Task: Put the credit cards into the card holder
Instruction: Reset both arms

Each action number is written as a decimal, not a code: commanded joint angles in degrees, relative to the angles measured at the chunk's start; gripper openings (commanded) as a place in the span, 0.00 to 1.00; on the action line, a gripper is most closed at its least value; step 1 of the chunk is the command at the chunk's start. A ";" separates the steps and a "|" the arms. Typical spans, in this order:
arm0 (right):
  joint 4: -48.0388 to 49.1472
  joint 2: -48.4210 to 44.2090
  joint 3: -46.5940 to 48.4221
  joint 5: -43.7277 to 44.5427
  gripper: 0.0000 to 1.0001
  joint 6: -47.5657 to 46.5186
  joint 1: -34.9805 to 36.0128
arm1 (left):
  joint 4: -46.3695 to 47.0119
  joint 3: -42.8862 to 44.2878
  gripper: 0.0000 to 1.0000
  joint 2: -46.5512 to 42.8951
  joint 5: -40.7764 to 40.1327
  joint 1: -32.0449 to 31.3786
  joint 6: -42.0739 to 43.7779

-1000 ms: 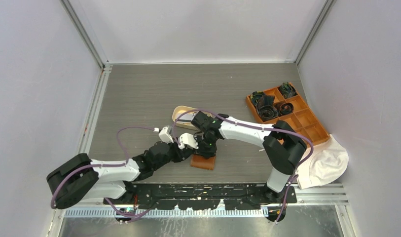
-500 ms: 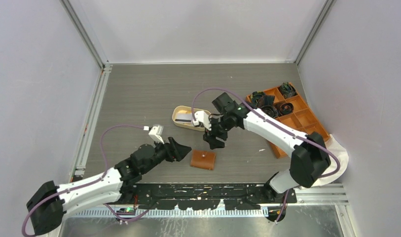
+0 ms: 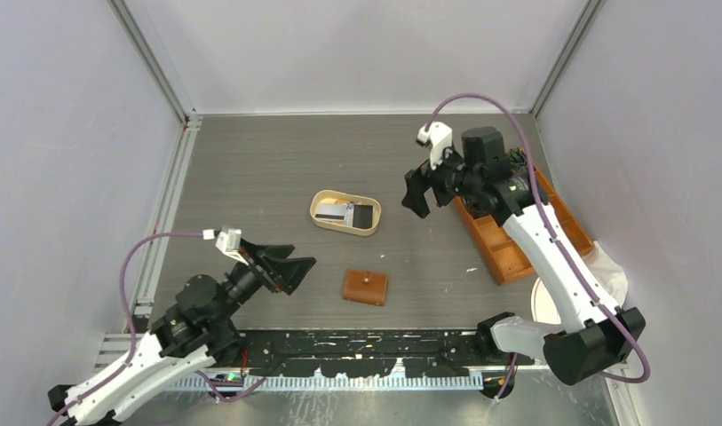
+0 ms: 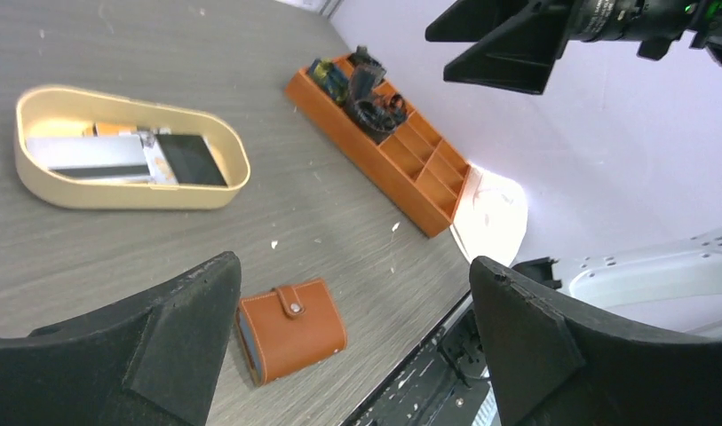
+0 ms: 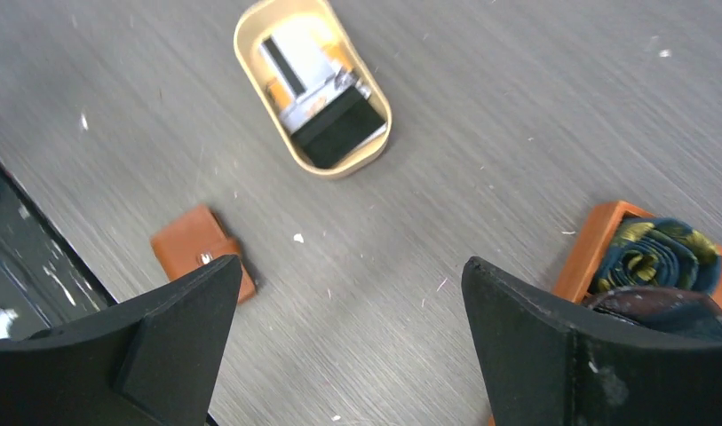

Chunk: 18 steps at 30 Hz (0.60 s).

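Observation:
The card holder (image 3: 365, 287), a brown leather wallet snapped shut, lies flat near the table's front edge. A grey-blue edge shows at its side in the left wrist view (image 4: 290, 328). Several credit cards (image 3: 339, 213) lie in a cream oval tray (image 3: 344, 193) behind it: a grey-white one (image 4: 91, 153), a black one (image 4: 193, 160), and orange beneath. My left gripper (image 3: 290, 271) hangs open and empty to the left of the card holder. My right gripper (image 3: 417, 191) is raised, open and empty, to the right of the tray. The right wrist view shows the tray (image 5: 339, 169) and the card holder (image 5: 193, 248) below it.
An orange compartmented box (image 3: 517, 240) with dark rolled items (image 3: 508, 169) stands at the right, partly under the right arm. A white cloth (image 3: 606, 266) lies at the near right corner. The arms' black base rail (image 3: 375, 342) runs along the front edge.
Both grippers were together at the card holder; both have opened and drawn away, the left up and slightly to the left, the right up and to the far right. The card holder lies alone.

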 commanded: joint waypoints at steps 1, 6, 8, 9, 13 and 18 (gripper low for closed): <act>0.70 -2.75 8.50 0.78 0.99 12.43 -2.22 | -9.88 8.37 1.00 -2.24 -0.66 0.14 6.49; -2.91 -1.47 16.81 -8.48 1.00 15.80 -3.15 | -16.12 18.03 0.99 2.89 0.30 0.12 10.32; -1.36 -1.39 18.21 -7.24 1.00 20.89 -3.17 | -18.74 21.99 0.99 6.23 0.65 0.15 11.88; -0.63 -1.34 18.65 -5.47 0.99 23.78 -3.15 | -20.14 23.84 0.99 7.99 0.75 0.17 12.68; 0.62 -2.48 19.40 2.70 0.99 29.20 -3.29 | -23.18 28.99 0.99 12.81 1.47 0.14 15.15; -0.27 -3.48 20.27 5.92 0.99 28.91 -3.59 | -23.89 31.54 0.99 15.30 2.38 0.19 16.43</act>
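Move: Both open hands are clear of everything, high over the table. The card holder lies roughly 12 cm to the left hand's right, about 2 cm ahead and 22 cm below; the bin of cards is some 20 cm ahead of that hand and 7 cm right. From the right hand the card holder is about 11 cm back and 12 cm left, 24 cm down; the bin is 8 cm ahead and 17 cm left, the orange tray 8 cm ahead and 26 cm right. Touching nothing, both arms head up, away from the closed card holder towards rest. The right hand climbs about 12 cm, nearly all of it early, while its left side rolls up some 20 degrees and it swings clockwise; the left hand lifts about 8 cm, easing slightly left, and rolls the same way. Both level off at the end, fingers staying wide open. ##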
